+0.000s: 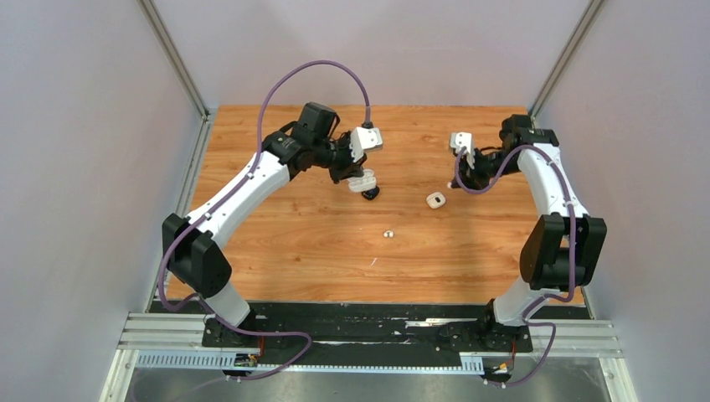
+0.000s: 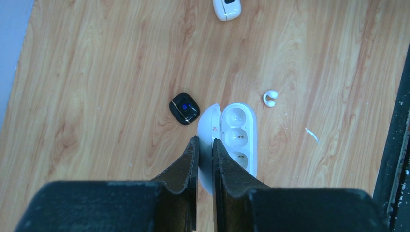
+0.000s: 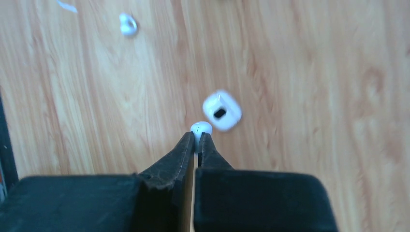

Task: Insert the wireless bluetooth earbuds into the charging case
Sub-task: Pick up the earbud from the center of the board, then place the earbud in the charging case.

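My left gripper (image 2: 205,140) is shut on the raised lid of an open white charging case (image 2: 239,135), whose round wells show nothing inside. The top view shows that gripper (image 1: 358,172) holding the case (image 1: 364,180) well above the wood. My right gripper (image 3: 198,136) is shut on a small white earbud (image 3: 201,128) that pokes out past its tips; in the top view this gripper (image 1: 465,167) hovers at the right rear. A second white earbud (image 2: 270,98) lies loose on the table (image 1: 388,234), to the right of the held case.
A black case (image 2: 184,108) with a blue light lies below the held case. A small square white case (image 3: 222,111) sits just beyond my right fingertips, seen also in the top view (image 1: 435,200). The wooden table (image 1: 293,251) has grey walls on three sides.
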### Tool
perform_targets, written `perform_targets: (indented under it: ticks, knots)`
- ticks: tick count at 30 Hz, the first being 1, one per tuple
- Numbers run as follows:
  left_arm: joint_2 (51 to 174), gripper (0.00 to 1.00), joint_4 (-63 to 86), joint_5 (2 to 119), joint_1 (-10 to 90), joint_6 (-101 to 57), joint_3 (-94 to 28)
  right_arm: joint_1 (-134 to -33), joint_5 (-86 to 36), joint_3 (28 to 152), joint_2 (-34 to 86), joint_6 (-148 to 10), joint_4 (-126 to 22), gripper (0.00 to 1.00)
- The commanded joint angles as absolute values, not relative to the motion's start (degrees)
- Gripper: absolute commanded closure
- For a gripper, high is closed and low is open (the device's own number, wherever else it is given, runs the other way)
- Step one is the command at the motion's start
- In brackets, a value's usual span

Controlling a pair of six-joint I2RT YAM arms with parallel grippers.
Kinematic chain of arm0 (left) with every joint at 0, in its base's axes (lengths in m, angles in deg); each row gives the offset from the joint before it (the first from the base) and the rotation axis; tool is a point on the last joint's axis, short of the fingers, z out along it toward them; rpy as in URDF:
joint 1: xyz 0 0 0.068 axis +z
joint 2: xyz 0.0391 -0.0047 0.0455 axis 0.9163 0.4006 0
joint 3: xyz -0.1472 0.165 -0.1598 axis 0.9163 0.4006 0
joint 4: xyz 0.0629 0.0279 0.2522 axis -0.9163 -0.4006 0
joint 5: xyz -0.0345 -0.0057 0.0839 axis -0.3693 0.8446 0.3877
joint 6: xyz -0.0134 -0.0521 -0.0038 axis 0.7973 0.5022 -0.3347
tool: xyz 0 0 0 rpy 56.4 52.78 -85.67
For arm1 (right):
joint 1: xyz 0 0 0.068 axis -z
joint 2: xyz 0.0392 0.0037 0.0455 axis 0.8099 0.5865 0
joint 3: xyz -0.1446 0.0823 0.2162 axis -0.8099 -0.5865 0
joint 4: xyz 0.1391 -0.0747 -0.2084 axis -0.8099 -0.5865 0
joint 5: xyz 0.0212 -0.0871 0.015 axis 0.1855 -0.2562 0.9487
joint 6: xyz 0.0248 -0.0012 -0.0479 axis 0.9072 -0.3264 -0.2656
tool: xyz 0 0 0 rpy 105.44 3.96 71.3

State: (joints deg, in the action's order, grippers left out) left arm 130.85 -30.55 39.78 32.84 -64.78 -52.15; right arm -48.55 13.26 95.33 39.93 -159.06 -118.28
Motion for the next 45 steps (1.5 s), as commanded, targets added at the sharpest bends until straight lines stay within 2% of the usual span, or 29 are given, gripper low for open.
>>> perform_targets:
  ticks: [1,6,12,20,45]
  knots:
    - [131.6,1.0,-28.4,35.1,33.1,-65.5,-53.3,-54.5,26.1,106.1,39.6,-154.7,-131.1,1.0]
    - [132.9,1.0,-23.7,27.9,33.0,-66.3,-52.4,-61.5,32.6,116.1,42.6,-146.2,-132.0,1.0]
    - [135.0,1.0,-21.4,26.8,31.2,-69.0,-53.4,-68.0,33.3,121.6,44.1,-142.4,-132.0,1.0]
    - [133.5,1.0,-20.9,26.8,29.4,-69.5,-52.6,-74.1,29.7,112.3,37.0,-132.8,-115.7,1.0]
    - [129.4,1.0,-22.0,29.4,27.1,-72.2,-50.4,-78.3,14.8,101.7,31.5,-129.6,-106.5,1.0]
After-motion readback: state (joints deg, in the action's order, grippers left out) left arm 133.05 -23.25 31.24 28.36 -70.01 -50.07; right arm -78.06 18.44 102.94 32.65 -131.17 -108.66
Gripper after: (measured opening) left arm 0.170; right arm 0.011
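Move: The open charging case, held in the left fingers, is about 26 cm to the left of the right hand, level with it front to back and some 9 cm above. Below the right hand, a closed white case lies on the table, 7 cm ahead, 4 cm left and 14 cm down. From the left hand, the white earbud already pinched in the right fingers is about 27 cm to the right and 9 cm below; a black case lies 11 cm ahead, 4 cm right and 22 cm down. The white earbud is carried to the open charging case in the right hand's shut fingers: quickly left some 18 cm and up about 12, drawing back, then easing down a couple of centimetres as the hand slows, turned slightly counter-clockwise. The left hand keeps its pinch on the case and brings it about 5 cm right and a little back to meet the earbud, turning some 15 degrees clockwise. ##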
